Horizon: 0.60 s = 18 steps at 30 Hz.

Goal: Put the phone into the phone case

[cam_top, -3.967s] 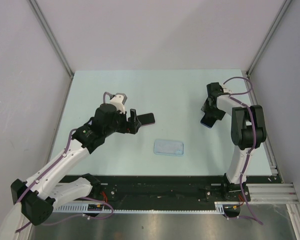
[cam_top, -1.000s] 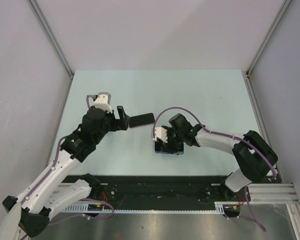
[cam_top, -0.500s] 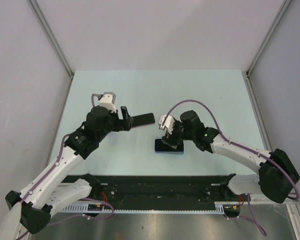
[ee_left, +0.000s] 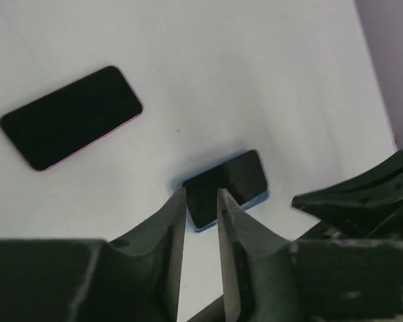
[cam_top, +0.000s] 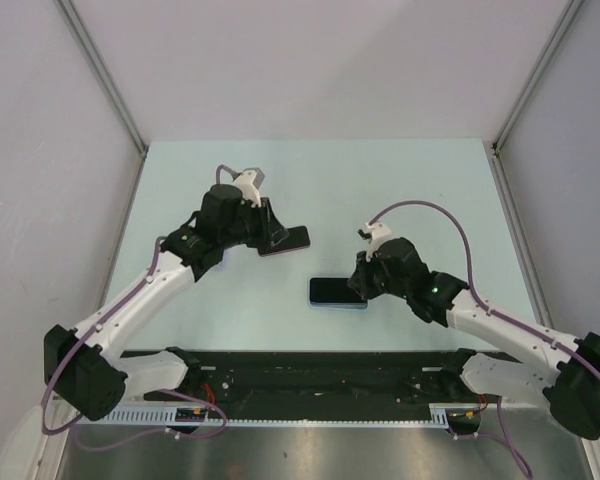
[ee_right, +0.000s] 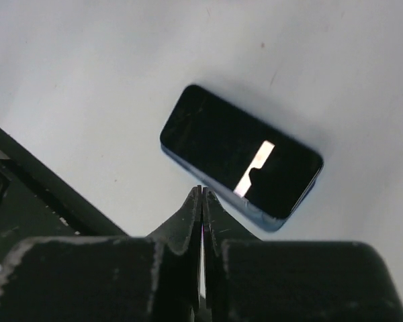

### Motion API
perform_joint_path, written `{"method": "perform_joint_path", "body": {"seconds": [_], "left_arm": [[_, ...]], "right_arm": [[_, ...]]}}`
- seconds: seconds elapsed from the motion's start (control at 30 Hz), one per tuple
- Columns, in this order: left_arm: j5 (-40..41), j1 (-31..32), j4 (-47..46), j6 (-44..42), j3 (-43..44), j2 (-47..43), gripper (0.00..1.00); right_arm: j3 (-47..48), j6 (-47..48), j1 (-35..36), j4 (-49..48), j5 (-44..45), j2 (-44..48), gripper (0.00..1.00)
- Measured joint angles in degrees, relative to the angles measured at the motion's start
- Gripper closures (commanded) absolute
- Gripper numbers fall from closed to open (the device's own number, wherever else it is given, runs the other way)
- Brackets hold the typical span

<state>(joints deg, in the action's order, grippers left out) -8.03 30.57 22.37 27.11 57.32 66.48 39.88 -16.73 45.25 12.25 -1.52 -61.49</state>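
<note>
A black phone sits inside the blue phone case, flat on the table near the front middle. It also shows in the left wrist view and the right wrist view. My right gripper is shut and empty, just to the right of the cased phone and not touching it. My left gripper is narrowly open and empty. It hovers by a second black phone with a pink edge, which lies flat on the table.
The pale table is walled on the left, back and right. A black rail with the arm bases runs along the near edge. The two arms reach in from both sides toward the middle.
Four seconds ago the case lay empty and my right gripper held a phone at the far right. Now the phone is in the case, the right gripper has pulled back right, and the left gripper has swung right over the pink-edged phone.
</note>
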Motion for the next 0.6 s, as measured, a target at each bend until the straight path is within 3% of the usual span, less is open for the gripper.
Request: {"method": "perform_joint_path", "body": {"seconds": [0.1,0.3,0.6], "left_arm": [[-2.4,0.0,-1.5,1.0,2.9,3.6,1.0],[-5.8,0.0,-4.5,2.1,8.3,14.9,1.0],[-8.4,0.2,-4.8,2.9,11.9,32.2,1.0]], "right_arm": [[-3.4,-7.1,-0.2,1.8,-0.2,3.3,1.0],[-8.2,-17.8,-0.3,4.0,-1.0,4.3,1.0],[-15.4,-25.3,1.9,0.5,-4.4,3.5,1.0]]}}
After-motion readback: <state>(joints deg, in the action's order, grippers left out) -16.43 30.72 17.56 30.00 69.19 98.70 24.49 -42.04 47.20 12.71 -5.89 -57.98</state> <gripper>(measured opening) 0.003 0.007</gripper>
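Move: The phone lies loosely on the blue phone case, about 3 cm ahead of the right hand, 5 cm to its left and 11 cm below; the case beneath it sits roughly 1 cm nearer the robot. From the left hand the phone is about 14 cm to the right, 3 cm back and 18 cm down. A second black phone lies some 11 cm ahead of the left hand, 1 cm to its left and as far below. The phone on its case is approached from above by the left hand, which shuts its empty, half-open fingers as it goes forward and right, then mainly sinks, about 11 cm in all, tipping down. The right hand, fingers still shut, drops some 8 cm and draws back about 7 cm, to the robot's side of the case's right end, fingers tipping down roughly 25 degrees. ##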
